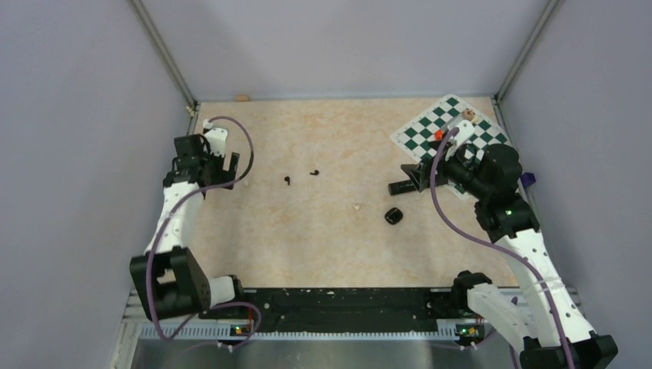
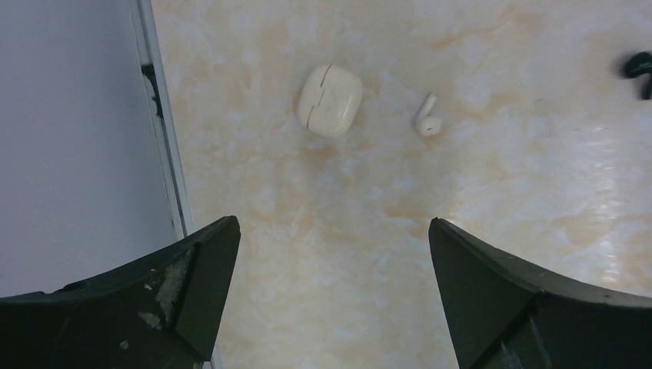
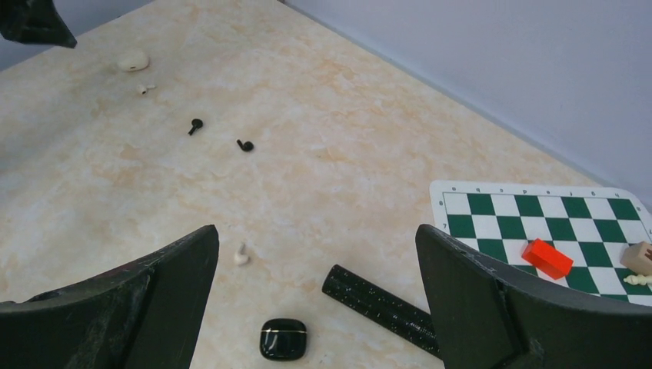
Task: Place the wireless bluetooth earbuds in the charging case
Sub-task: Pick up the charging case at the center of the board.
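Observation:
Two black earbuds lie apart mid-table, one [image 1: 287,181] [image 3: 195,126] left of the other [image 1: 314,172] [image 3: 244,145]. The left one's tip shows at the right edge of the left wrist view [image 2: 638,69]. The glossy black charging case [image 1: 394,216] [image 3: 284,339] lies shut to the right. My right gripper [image 1: 415,178] [image 3: 317,238] hovers open just behind and right of it, holding nothing. At the far left my left gripper [image 1: 234,171] [image 2: 334,231] stands open and empty, well left of the buds.
A white case [image 2: 330,101] [image 3: 132,61] and a white bud [image 2: 428,120] lie ahead of the left gripper by the left wall. A black cylinder [image 1: 401,187] [image 3: 377,305], a cream bud [image 3: 241,255] and a chessboard [image 1: 454,131] with a red block [image 3: 547,257] surround the right gripper.

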Motion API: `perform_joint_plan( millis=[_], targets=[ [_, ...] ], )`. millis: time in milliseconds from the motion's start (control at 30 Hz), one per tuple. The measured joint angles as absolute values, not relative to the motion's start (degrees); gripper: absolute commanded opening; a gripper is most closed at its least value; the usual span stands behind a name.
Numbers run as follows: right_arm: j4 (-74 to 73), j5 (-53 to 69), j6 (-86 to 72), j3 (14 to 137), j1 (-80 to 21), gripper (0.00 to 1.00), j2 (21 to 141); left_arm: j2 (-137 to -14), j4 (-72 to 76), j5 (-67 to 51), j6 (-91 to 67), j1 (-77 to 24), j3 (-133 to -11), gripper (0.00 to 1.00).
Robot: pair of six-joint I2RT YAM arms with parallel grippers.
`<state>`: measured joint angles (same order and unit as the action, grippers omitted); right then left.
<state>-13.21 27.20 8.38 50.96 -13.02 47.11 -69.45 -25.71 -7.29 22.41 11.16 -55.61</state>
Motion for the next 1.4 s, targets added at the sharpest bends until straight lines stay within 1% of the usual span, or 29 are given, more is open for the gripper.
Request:
perform_joint_plan(
  millis=[167, 300, 433, 667, 833, 967, 1167, 1267, 1367, 1400],
  targets=[
    [-12.4, 27.5, 8.4, 51.0, -13.0, 0.97, 47.0, -84.1, -26.0, 1.4, 22.4, 11.3, -58.0, 0.97],
    [-12.1, 27.6, 8.4, 51.0, -13.0, 0.97, 47.0, -92.3, -27.2, 2.5, 22.4, 11.7, -62.0, 0.95],
    [-12.0, 27.6, 8.4, 51.0, -13.0, 0.96, 47.0, -97.6, -28.5, 1.3, 22.7, 12.1, -67.6, 0.89],
    [-11.8, 27.6, 8.5, 50.7, -13.0, 0.96, 47.0, -106.6, -33.2, -5.3, 25.2, 13.1, -79.0, 0.81],
    [-12.0, 27.6, 8.6, 50.2, -13.0, 0.96, 46.9, -110.3, -37.6, -8.2, 27.4, 13.3, -83.1, 0.79],
    [-12.0, 27.6, 8.7, 50.2, -13.0, 0.96, 46.9, -112.4, -39.6, -8.3, 28.7, 13.2, -83.6, 0.69],
    [-12.0, 27.8, 8.9, 50.1, -13.0, 0.96, 46.9, -115.0, -41.1, -8.1, 29.5, 13.3, -83.9, 0.59],
    [-12.0, 27.9, 8.9, 50.1, -13.0, 0.96, 46.9, -115.3, -41.2, -8.0, 29.9, 13.3, -84.0, 0.48],
    [-12.0, 28.2, 8.9, 50.1, -13.0, 0.96, 46.9, -115.7, -41.2, -7.9, 30.2, 13.3, -84.6, 0.34],
    [-12.0, 28.2, 8.9, 50.1, -13.0, 0.96, 46.9, -115.8, -41.2, -7.9, 30.2, 13.3, -84.7, 0.32]
  ],
)
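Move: The white charging case lies about 8 cm ahead of the open left hand, some 3 cm to its left and roughly 15 cm below. A white earbud lies about 7 cm to the right of the case and nearly level with it; a black earbud is farther along the same way, some 18 cm right of the case. From the right hand the white case is about 50 cm to the left, 13 cm ahead and 29 cm lower. Down, with a swing to the left, the left hand first sinks about 10 cm, then slides forward at a nearly constant height over the white case and lowers some 4 cm more onto it. The wrist tips the fingers about 30 degrees further down. The wide-open fingers narrow to about half, until their tips close on the case's two sides. ##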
